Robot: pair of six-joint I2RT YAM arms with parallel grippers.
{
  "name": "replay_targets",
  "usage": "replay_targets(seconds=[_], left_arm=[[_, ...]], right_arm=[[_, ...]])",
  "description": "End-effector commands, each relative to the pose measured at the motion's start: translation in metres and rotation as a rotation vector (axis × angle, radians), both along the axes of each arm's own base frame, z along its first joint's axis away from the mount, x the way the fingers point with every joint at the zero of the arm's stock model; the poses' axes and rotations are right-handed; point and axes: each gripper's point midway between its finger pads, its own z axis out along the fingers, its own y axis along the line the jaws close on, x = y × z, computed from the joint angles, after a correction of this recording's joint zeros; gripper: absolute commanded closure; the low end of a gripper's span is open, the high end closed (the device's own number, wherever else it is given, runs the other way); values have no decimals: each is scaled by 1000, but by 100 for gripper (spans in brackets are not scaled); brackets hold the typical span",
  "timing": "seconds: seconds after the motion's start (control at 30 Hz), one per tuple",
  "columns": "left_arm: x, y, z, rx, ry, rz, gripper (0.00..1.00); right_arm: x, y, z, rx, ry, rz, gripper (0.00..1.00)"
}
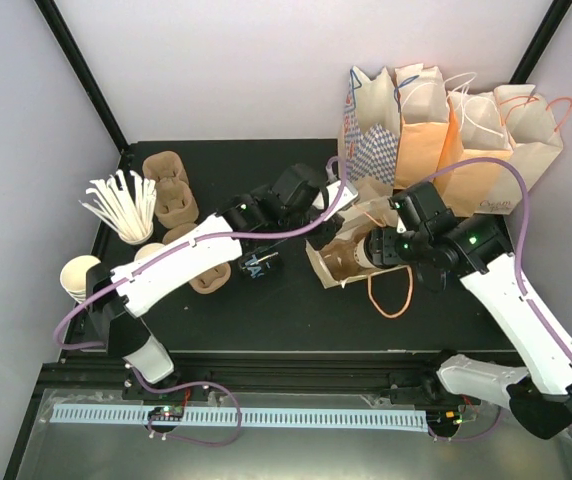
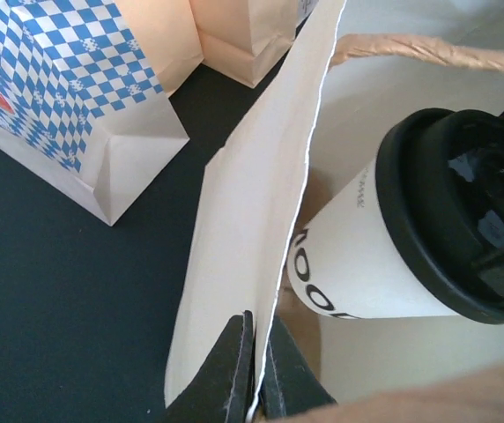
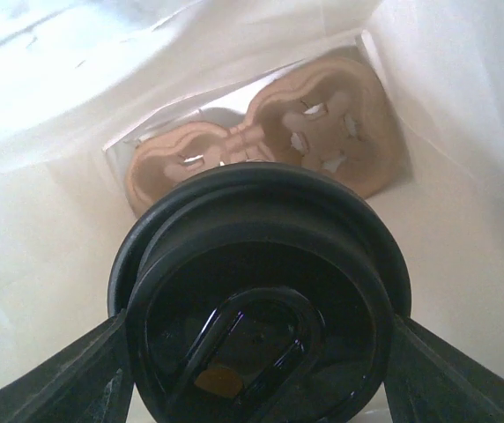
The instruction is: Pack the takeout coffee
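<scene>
The takeout coffee (image 2: 358, 264) is a white paper cup with bold black lettering and a round black lid (image 3: 261, 291). My right gripper (image 3: 261, 352) is shut on it, a finger (image 3: 76, 379) pressing each side of the lid. The cup lies sideways in the mouth of a white paper bag (image 1: 338, 262) that stands upright mid-table. A brown cardboard cup carrier (image 3: 270, 145) sits at the bag's bottom. My left gripper (image 2: 256, 374) is shut on the thin edge of the bag's wall (image 2: 252, 203). In the top view my left gripper (image 1: 334, 205) is just behind the bag, and my right gripper (image 1: 391, 246) is at its right.
Several paper bags (image 1: 446, 130) stand at the back right, one of them blue-checked (image 2: 58, 88). Cardboard carriers (image 1: 171, 190), a cup of wooden stirrers (image 1: 126, 205) and cream cups (image 1: 81, 275) occupy the left. A black cup with pale lettering (image 1: 256, 265) lies near the middle.
</scene>
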Motion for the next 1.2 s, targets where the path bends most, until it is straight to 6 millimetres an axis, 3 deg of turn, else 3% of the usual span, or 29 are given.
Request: replay_targets(seconds=[0.0,0.23,0.4,0.53,0.73,0.83,0.93,1.03,1.1,1.17], left_arm=[[0,-9,21,-71,-120,25,99],[8,1,24,-102,-57,194,98],[6,-9,20,-149,-2,205,98],[-6,-25,10,-180,91,158,97],[-34,-41,-4,-197,249,50,90],[-52,-46,2,-225,318,-34,68],[-69,-46,21,-278,369,-108,37],[-84,-44,44,-358,448,-190,14],[-87,-38,59,-405,502,-211,5],[-82,-29,79,-472,533,-215,3]], right_arm=[[10,14,-6,98,-37,-57,72],[3,-1,-51,55,-43,-112,73],[0,-4,-77,120,-163,-119,76],[4,-6,-84,171,-288,-109,77],[3,-12,-100,156,-272,-144,77],[4,-20,-97,143,-312,-173,77],[7,-21,-92,140,-364,-157,77],[8,-21,-96,116,-375,-127,77],[8,-21,-100,110,-368,-131,77],[9,-21,-102,116,-367,-142,78]])
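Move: The right hand already holds the black-lidded coffee cup in the bag's mouth; the cup carrier on the bag's floor lies some 9 cm ahead, 4 cm left and 23 cm below it. The checkered bag stands roughly 30 cm ahead of that hand. The left hand has the bag's rim pinched; from it the carrier is about 5 cm ahead, 6 cm right and 25 cm down, and the fallen black cup about 6 cm ahead, 19 cm left. Keeping its grip on the lidded cup, the right hand lowers it about 11 cm into the paper bag towards the carrier, then stays at that depth while tipping the cup's base forward, nearly 20 degrees in all. The left hand holds the rim almost still, then opens wide, lets go of the paper and swings back some 7 cm and to the right. ##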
